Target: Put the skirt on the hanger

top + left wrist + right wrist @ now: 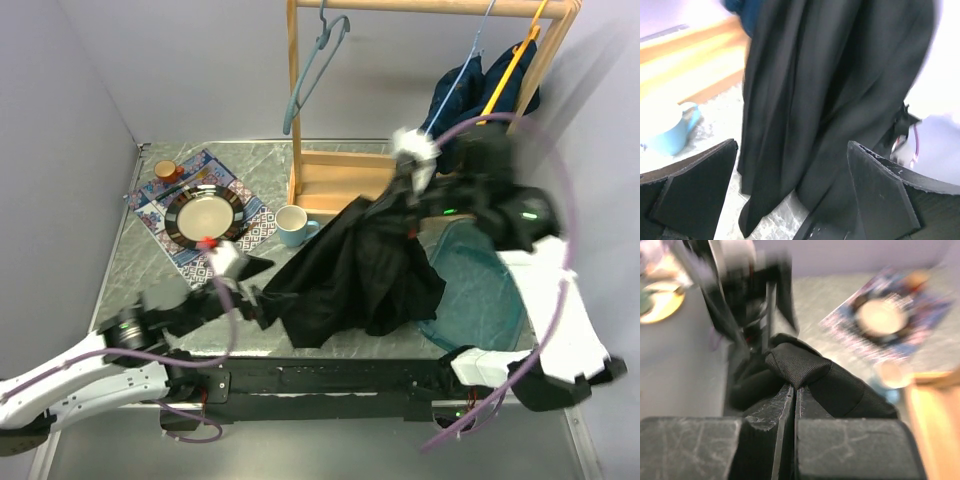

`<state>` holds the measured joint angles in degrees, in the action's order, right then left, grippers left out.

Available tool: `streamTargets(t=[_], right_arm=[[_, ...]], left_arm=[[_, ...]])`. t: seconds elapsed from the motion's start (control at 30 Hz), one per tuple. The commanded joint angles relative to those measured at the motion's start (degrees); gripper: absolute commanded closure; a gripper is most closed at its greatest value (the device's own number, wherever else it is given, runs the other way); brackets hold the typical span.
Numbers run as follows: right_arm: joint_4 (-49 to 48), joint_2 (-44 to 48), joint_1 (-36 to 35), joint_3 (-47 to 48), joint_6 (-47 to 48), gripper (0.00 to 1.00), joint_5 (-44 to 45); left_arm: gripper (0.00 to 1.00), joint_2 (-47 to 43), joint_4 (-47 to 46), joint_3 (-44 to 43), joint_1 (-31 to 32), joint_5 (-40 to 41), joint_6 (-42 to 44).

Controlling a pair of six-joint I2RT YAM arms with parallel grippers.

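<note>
The black skirt hangs by its waistband from my right gripper, and its hem hangs free above the table. The right wrist view shows that gripper shut on a fold of the skirt. My left gripper is open at the skirt's lower left edge. In the left wrist view the skirt hangs just ahead of the gripper, not between the fingers. An empty teal hanger hangs from the rail of the wooden rack at the back.
A blue hanger and an orange hanger carry a dark blue garment at the rail's right end. A teal tub lies under my right arm. A light blue mug, a plate on a patterned mat and a small cup stand to the left.
</note>
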<state>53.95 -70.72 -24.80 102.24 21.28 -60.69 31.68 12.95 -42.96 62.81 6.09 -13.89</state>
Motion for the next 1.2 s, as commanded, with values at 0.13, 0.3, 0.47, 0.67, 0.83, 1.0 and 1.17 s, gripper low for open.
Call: streamTargets(t=[0.13,0.3,0.47,0.67,0.83,1.0,1.17], right_arm=[[-13.6,-6.44,-15.61,-26.02,2.1,0.95,11.2],[-9.06,-15.22,-20.29,-21.48,3.41,0.39,13.92],[-8.59,-10.86,-15.56,-24.51,4.56,0.27,17.09],[-13.24,-0.83,-11.06,-39.62,8.6,0.26,26.12],[-19.49,3.66,-16.06,-50.53,10.62,0.21,37.46],[-25.46,1.99,-20.02,-55.38,5.46,0.21,52.3],[-29.7,-3.01,-22.13,-58.29,0.53,0.22,56.99]], left_arm=[[0.03,-7.95,7.53,-2.31,-0.23,6.84,-11.93],[0.03,-7.08,3.68,2.34,-0.23,6.22,-18.79],[0.03,-1.9,2.43,5.08,-0.32,3.06,-23.99],[0.02,8.38,1.03,4.73,-0.14,0.42,-27.41],[0.01,19.1,7.25,-0.53,0.82,3.13,-26.8],[0.01,27.36,16.57,-6.25,9.34,12.52,-31.18],[0.05,31.33,19.75,-6.35,11.81,16.94,-36.9]])
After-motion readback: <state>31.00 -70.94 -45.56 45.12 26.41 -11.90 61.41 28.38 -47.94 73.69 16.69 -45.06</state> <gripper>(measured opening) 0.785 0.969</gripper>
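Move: The black skirt hangs from the shut right fingers, its middle some 22 cm below them, 3 cm back and about 1 cm left. The bare table it is being brought to lies about 43 cm below that hand, 1 cm ahead and 3 cm left. From there, the blue mug stands roughly 22 cm ahead, 17 cm left and 40 cm down, the empty basket 29 cm right, 7 cm ahead, equally low. The skirt's middle is about 20 cm right of the open left hand, 1 cm ahead, 9 cm lower. The black skirt is swung down and let go: the right hand drops about 24 cm while going 8 cm left, its fingers opening wide, then comes back right over the cloth and sinks another 12 cm, fingertips tipping down some 45 degrees. The left hand, staying open, lifts slightly leftward, then sinks and goes right over the skirt, tilting down. ##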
